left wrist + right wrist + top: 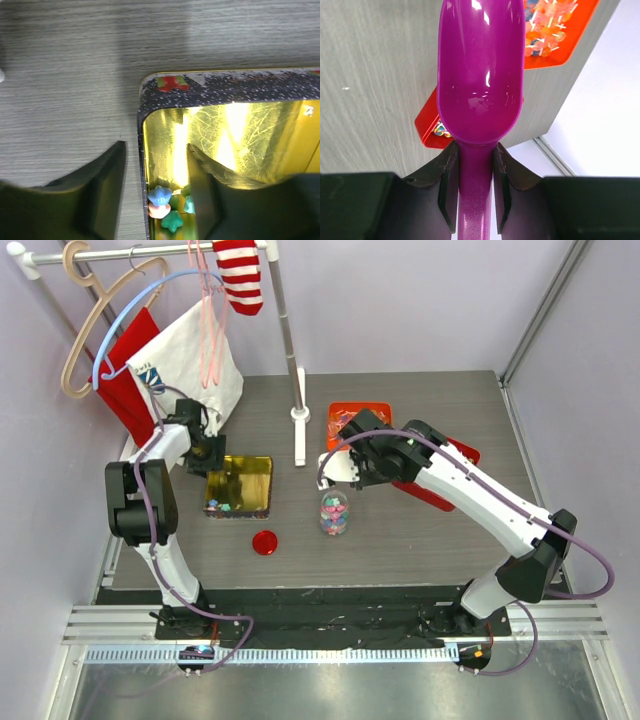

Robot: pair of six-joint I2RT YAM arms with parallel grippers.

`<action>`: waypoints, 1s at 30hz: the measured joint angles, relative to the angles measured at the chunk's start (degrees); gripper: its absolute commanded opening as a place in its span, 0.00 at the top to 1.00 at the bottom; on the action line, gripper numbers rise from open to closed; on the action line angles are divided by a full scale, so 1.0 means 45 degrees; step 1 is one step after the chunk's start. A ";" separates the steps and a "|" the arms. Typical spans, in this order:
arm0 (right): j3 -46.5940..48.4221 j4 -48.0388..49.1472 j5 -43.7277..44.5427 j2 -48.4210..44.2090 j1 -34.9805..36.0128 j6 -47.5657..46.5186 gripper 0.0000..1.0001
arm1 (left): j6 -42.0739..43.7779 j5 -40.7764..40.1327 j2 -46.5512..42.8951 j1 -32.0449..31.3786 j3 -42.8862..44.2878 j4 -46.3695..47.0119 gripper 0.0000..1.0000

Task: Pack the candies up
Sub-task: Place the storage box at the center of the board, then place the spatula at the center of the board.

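Small pastel candies (165, 207) lie in the corner of a gold-lined tin (225, 87), which in the top view sits left of centre (252, 472). My left gripper (156, 147) is open and straddles the tin's left wall, one finger outside and one inside, next to the candies. A clear jar (334, 512) partly filled with candies stands mid-table. My right gripper (475, 150) is shut on the handle of an empty purple scoop (481, 75), held above the table just beyond the jar (345, 468).
A round red lid (264, 542) lies in front of the gold tin. An orange tin (360, 418) of push pins and a red tin (455, 480) sit at the back right. A white pole base (300, 430) stands between the tins; hangers and cloth hang above the back left.
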 measured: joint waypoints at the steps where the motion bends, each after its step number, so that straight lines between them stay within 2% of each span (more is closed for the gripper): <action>1: 0.0005 0.0170 -0.0005 0.0005 -0.0097 0.0010 0.99 | 0.0005 0.0068 -0.0019 0.0000 0.0000 -0.0005 0.37; 5: 0.0000 0.0889 -0.0432 0.0005 -0.1039 0.0287 0.99 | 0.0049 0.0413 -0.0330 0.0000 -0.0068 0.0024 0.22; 7: -0.0219 0.1428 -0.0967 -0.0063 -0.1744 0.0544 0.99 | 0.0068 0.0651 -0.0627 0.0000 -0.0209 0.0083 0.19; 10: -0.1331 0.2365 -0.1734 -0.0476 -0.2720 0.1117 0.99 | 0.0257 0.1093 -0.1039 0.0000 -0.0505 0.0233 0.13; 12: -0.2166 0.2788 -0.2293 -0.0733 -0.3196 0.1549 0.99 | 0.0384 0.1506 -0.1263 0.0000 -0.0719 0.0325 0.04; 14: -0.2919 0.3274 -0.2900 -0.0942 -0.3405 0.2035 0.99 | 0.0491 0.1928 -0.1418 0.0000 -0.0908 0.0442 0.00; 20: -0.4823 0.4911 -0.4512 -0.1394 -0.3439 0.3604 0.99 | 0.0947 0.3026 -0.1962 0.0000 -0.1608 0.0714 0.00; 24: -0.5901 0.6183 -0.5056 -0.1647 -0.3434 0.4750 0.99 | 0.1549 0.3594 -0.3079 -0.0117 -0.2263 0.0733 0.00; 30: -0.7407 0.7723 -0.5309 -0.1681 -0.3434 0.5916 0.99 | 0.2259 0.3424 -0.4585 -0.0753 -0.2851 0.0942 0.00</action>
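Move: Astride the left wall of the storage box, the left hand has half-open fingers with the box's middle about 7 cm to its right, 3 cm back and 3 cm down; the red lid is some 14 cm right and 16 cm back. The right hand holds the empty purple scoop with bare board about 24 cm straight below. From there the candy jar stands roughly 14 cm left and 1 cm back, the red candy box about 10 cm right and 13 cm ahead, both some 20 cm lower. Opening its fingers fully, the left hand clears the box wall, rising about 7 cm while going right and back over the box, turning clockwise. The right hand keeps its grip on the scoop, first swings forward and right, then sinks beside the candy jar, coming back and left, roughly 12 cm lower in all; its wrist turns some 45 degrees, clockwise with the left side rising. ##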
